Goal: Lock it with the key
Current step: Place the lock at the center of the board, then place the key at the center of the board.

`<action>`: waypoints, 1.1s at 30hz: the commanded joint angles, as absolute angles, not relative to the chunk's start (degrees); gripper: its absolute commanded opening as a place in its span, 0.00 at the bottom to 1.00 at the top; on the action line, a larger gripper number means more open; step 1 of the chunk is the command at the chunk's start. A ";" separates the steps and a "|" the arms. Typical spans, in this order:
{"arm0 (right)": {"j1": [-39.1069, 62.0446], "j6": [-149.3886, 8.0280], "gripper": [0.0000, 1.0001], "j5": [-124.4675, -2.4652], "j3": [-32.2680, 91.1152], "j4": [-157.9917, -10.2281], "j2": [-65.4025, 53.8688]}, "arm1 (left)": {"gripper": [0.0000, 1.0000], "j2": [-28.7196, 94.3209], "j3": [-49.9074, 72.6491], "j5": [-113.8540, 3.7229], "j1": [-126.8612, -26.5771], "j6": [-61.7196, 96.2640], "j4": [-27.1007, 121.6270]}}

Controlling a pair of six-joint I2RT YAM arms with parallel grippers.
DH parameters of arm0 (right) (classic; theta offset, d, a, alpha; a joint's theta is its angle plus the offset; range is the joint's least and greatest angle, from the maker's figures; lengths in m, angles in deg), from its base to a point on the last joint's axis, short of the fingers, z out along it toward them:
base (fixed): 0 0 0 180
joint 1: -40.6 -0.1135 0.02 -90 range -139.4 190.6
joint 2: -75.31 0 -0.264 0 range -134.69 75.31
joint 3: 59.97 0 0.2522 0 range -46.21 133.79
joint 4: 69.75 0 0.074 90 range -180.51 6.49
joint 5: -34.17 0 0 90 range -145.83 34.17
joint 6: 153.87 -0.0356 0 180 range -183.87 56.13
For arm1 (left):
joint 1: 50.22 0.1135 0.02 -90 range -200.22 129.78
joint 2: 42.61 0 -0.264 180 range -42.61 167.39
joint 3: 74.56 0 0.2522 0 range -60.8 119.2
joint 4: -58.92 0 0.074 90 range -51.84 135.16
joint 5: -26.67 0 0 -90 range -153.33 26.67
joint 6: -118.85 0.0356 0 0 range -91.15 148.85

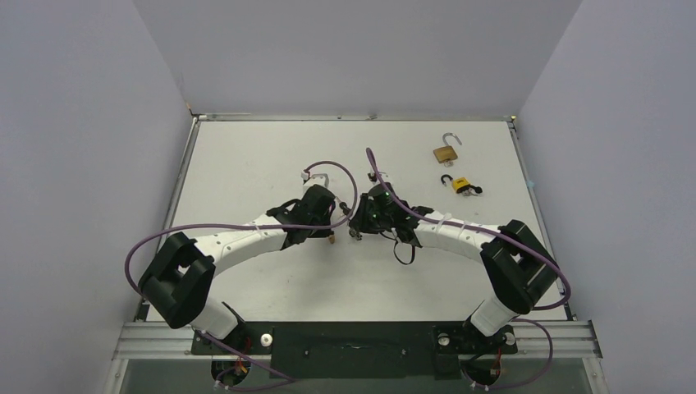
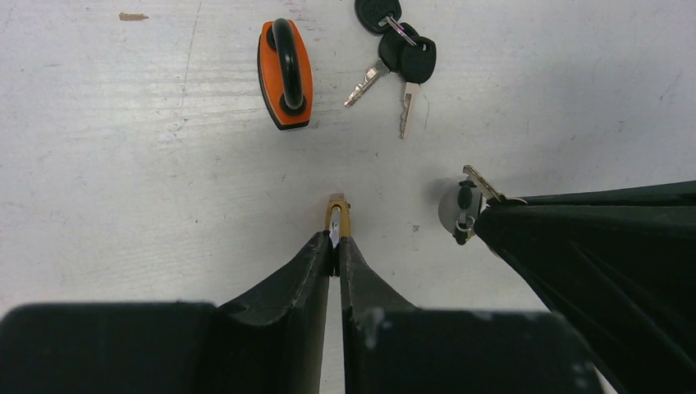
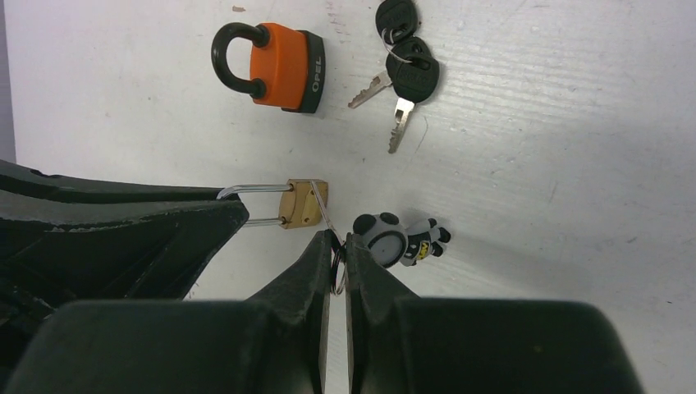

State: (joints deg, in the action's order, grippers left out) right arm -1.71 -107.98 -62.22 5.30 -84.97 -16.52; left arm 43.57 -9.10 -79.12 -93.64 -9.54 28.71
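A small brass padlock [image 3: 302, 203] hovers just above the table between the two arms. My left gripper [image 2: 336, 245] is shut on its thin steel shackle [image 3: 250, 191], and the lock body [image 2: 336, 215] pokes out past the fingertips, seen edge-on. My right gripper [image 3: 337, 240] is shut on the key [image 3: 324, 215] and its ring. The key blade is still apart from the lock body. A grey and black figure keychain [image 3: 400, 240] hangs beside the right fingertips. From above, both grippers meet at mid table [image 1: 341, 232].
An orange padlock [image 3: 275, 66] with a black shackle lies just beyond, next to a bunch of black-headed keys [image 3: 406, 70]. Far right on the table [image 1: 246, 148] lie an open brass padlock [image 1: 446, 152] and a yellow and black padlock [image 1: 462, 186].
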 commanded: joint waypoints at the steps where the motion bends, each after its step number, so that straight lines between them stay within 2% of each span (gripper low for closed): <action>1: -2.29 -110.15 0.00 -63.75 4.83 -80.13 -15.46 | 0.08 43.83 -5.76 -78.32 -93.81 -9.48 29.63; 6: -2.77 -110.51 0.00 -64.02 3.88 -80.05 -14.94 | 0.11 43.42 -4.94 -77.12 -93.90 -9.10 29.14; 9: -2.92 -111.21 0.00 -64.56 2.91 -79.30 -14.41 | 0.17 43.03 -4.27 -76.50 -93.86 -8.90 28.76; 16: -3.25 -111.56 0.12 -65.47 2.13 -79.18 -12.40 | 0.23 40.96 -3.19 -75.62 -93.81 -8.85 27.66; 18: -3.25 -111.47 0.20 -65.46 2.13 -79.53 -11.51 | 0.26 39.92 -2.58 -75.51 -93.85 -8.81 26.95; 21: -3.15 -111.25 0.39 -65.50 2.30 -80.26 -9.97 | 0.29 37.72 -1.46 -75.57 -93.73 -8.25 25.77; 23: -3.18 -111.14 0.46 -65.53 2.80 -80.95 -9.04 | 0.32 36.43 -0.35 -75.50 -93.41 -7.73 24.74; 28: -0.01 -110.55 0.56 -61.50 3.33 -86.03 -5.46 | 0.37 33.40 2.32 -73.36 -92.06 -6.20 22.70; 32: 8.75 -110.05 0.63 -56.91 3.57 -91.25 -2.09 | 0.40 31.17 4.33 -69.28 -90.92 -3.93 20.98; 33: 10.00 -109.38 0.65 -53.48 3.77 -93.53 -1.75 | 0.43 30.93 4.99 -68.63 -90.48 -3.62 20.24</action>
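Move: Right at the left fingertips is the small brass lock, its body barely 1 cm ahead and 1 cm to the right, slightly below. From it the orange lock stands some 4 cm farther out and 3 cm to the left, the loose car keys about 5 cm farther out and 2 cm to the right. The right hand, holding the brass lock's key, has that lock about 4 cm to its left and 1 cm ahead; the figurine fob is just under its fingers. Opening off the brass lock's shackle, the left fingers ease a centimetre or two right, then rise some 11 cm clear. Meanwhile the right hand draws the key and fob back about 2 cm and slightly down beside the lock, lets go there, lifts about 5 cm with the fingers spreading wide, and finally swings right and forward. ##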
